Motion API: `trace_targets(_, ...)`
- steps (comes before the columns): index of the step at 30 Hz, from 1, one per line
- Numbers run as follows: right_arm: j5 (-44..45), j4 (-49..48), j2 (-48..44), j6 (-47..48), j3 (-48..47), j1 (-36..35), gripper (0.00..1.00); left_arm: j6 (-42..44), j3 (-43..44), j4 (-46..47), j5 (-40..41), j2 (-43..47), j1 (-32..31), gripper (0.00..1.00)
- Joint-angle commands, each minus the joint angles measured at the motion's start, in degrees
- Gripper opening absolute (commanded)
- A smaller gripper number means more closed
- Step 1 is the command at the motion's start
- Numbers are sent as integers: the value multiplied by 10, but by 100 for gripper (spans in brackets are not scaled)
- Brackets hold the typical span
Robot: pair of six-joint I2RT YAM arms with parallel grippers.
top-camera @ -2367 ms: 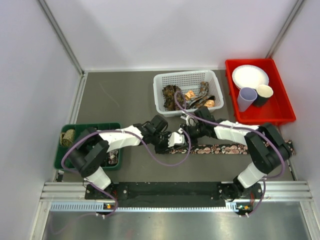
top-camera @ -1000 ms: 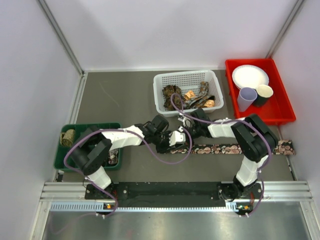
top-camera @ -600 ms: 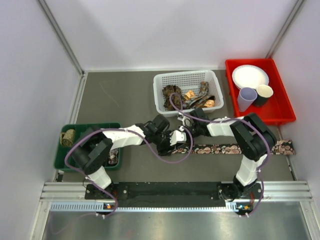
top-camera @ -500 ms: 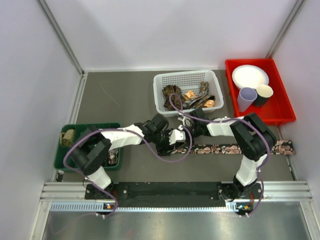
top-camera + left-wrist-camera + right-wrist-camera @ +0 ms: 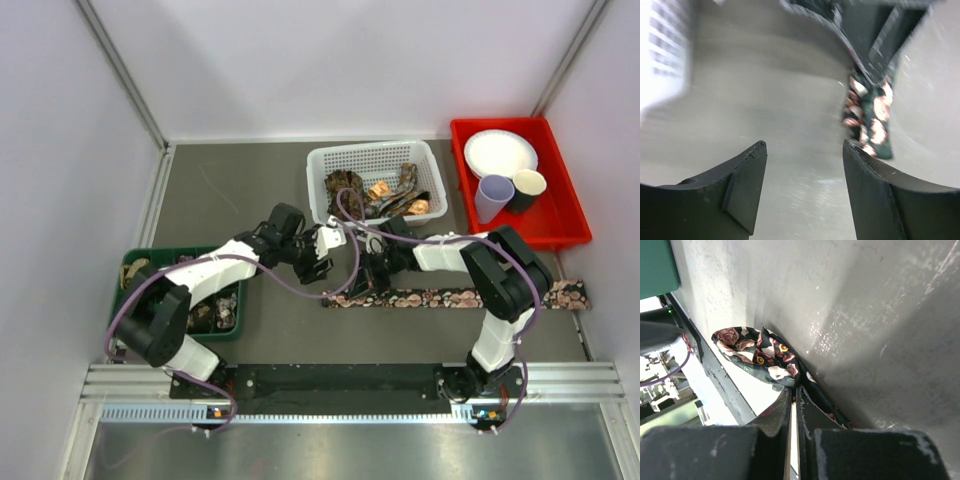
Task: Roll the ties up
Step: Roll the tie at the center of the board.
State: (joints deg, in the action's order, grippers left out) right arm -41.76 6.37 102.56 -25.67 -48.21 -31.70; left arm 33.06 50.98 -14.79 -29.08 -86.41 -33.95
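A long dark tie [image 5: 470,297] with pink flowers lies flat across the table in front of the arms. Its left end [image 5: 757,352] is folded up into a small loop. My right gripper [image 5: 372,280] is shut on the tie just behind that loop; in the right wrist view the gripper [image 5: 795,390] pinches the fabric at its tips. My left gripper [image 5: 325,262] hovers left of and above the tie's end. In the left wrist view it [image 5: 804,147] stands open over bare table, the tie [image 5: 870,115] blurred ahead to the right. More ties [image 5: 385,195] lie loose in the basket.
The white mesh basket [image 5: 322,165] stands behind the grippers. A red bin [image 5: 565,225] at the back right holds a plate and two cups. A green tray [image 5: 125,320] at the left holds rolled ties [image 5: 215,312], partly hidden by my left arm.
My left gripper has opened, let go of the tie's end and drawn back up and to the left. My right gripper has shut on the tie near its folded end.
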Motion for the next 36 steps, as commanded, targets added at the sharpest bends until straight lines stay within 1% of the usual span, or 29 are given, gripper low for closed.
trace_targets(1, 22, 11, 5, 13, -21, -1, 0, 25, 0, 130, 24, 31, 18, 67)
trace_targets(2, 21, 10, 4, 12, -21, -1, 0, 37, -2, 162, 22, 28, 25, 67)
trace_targets(3, 22, 11, 4, 12, -21, -1, 0, 72, 5, 165, 19, 17, 36, 67)
trace_targets(5, 25, 11, 2, 13, -20, -1, 0, 112, 21, 165, 12, 5, 45, 67)
trace_targets(8, 26, 8, -2, 13, -16, -1, 0, 149, 54, 170, 3, -16, 55, 66)
trace_targets(15, 32, 4, -3, 13, -12, -1, 0, 191, 76, 216, 18, -63, 54, 66)
trace_targets(17, 32, 5, -3, 15, -12, -2, 0, 191, 83, 229, 14, -68, 54, 67)
trace_targets(21, 32, 3, -4, 15, -10, -1, 0, 222, 109, 181, -12, -95, 53, 66)
trace_targets(24, 33, 4, -4, 15, -10, -2, 0, 226, 130, 167, -13, -123, 53, 64)
trace_targets(25, 32, 4, -5, 14, -10, -2, 0, 226, 139, 159, -12, -132, 53, 59)
trace_targets(28, 32, 2, -5, 13, -8, -1, 0, 221, 172, 127, -8, -161, 50, 50)
trace_targets(29, 33, 2, -6, 13, -9, -2, 0, 203, 185, 126, -7, -168, 50, 46)
trace_targets(31, 33, 3, -6, 13, -9, -1, 0, 209, 195, 100, -22, -179, 49, 44)
trace_targets(33, 33, 3, -5, 12, -9, -2, 0, 237, 196, 78, -45, -184, 47, 44)
trace_targets(35, 32, 4, -3, 12, -12, -2, 0, 242, 200, 71, -40, -190, 43, 43)
trace_targets(36, 32, 4, -2, 12, -12, -2, 0, 244, 206, 67, -32, -199, 41, 38)
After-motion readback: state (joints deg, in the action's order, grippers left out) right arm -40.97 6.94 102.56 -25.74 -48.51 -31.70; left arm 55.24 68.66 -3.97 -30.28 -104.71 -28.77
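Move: The left hand, open and empty, has the white basket's near rim, close to its left corner, about 12 cm ahead and 4 cm to the right, roughly at its own height; the basket's middle lies some 19 cm ahead and 13 cm right. The flowered tie's loose end is about 6 cm back, 2 cm right and 7 cm below. The right hand already pinches that tie; from it the rim corner is some 14 cm ahead, 8 cm left and 6 cm higher. Keep the right gripper shut on the flowered tie without moving. Bring the left gripper away from the tie and about 14 cm forward to the basket's near-left rim, drifting slightly right, rising some 5 cm and then sinking about 3, while the fingers tilt roughly 25 degrees to point more forward. Once at the rim, partly close the fingers astride it. ##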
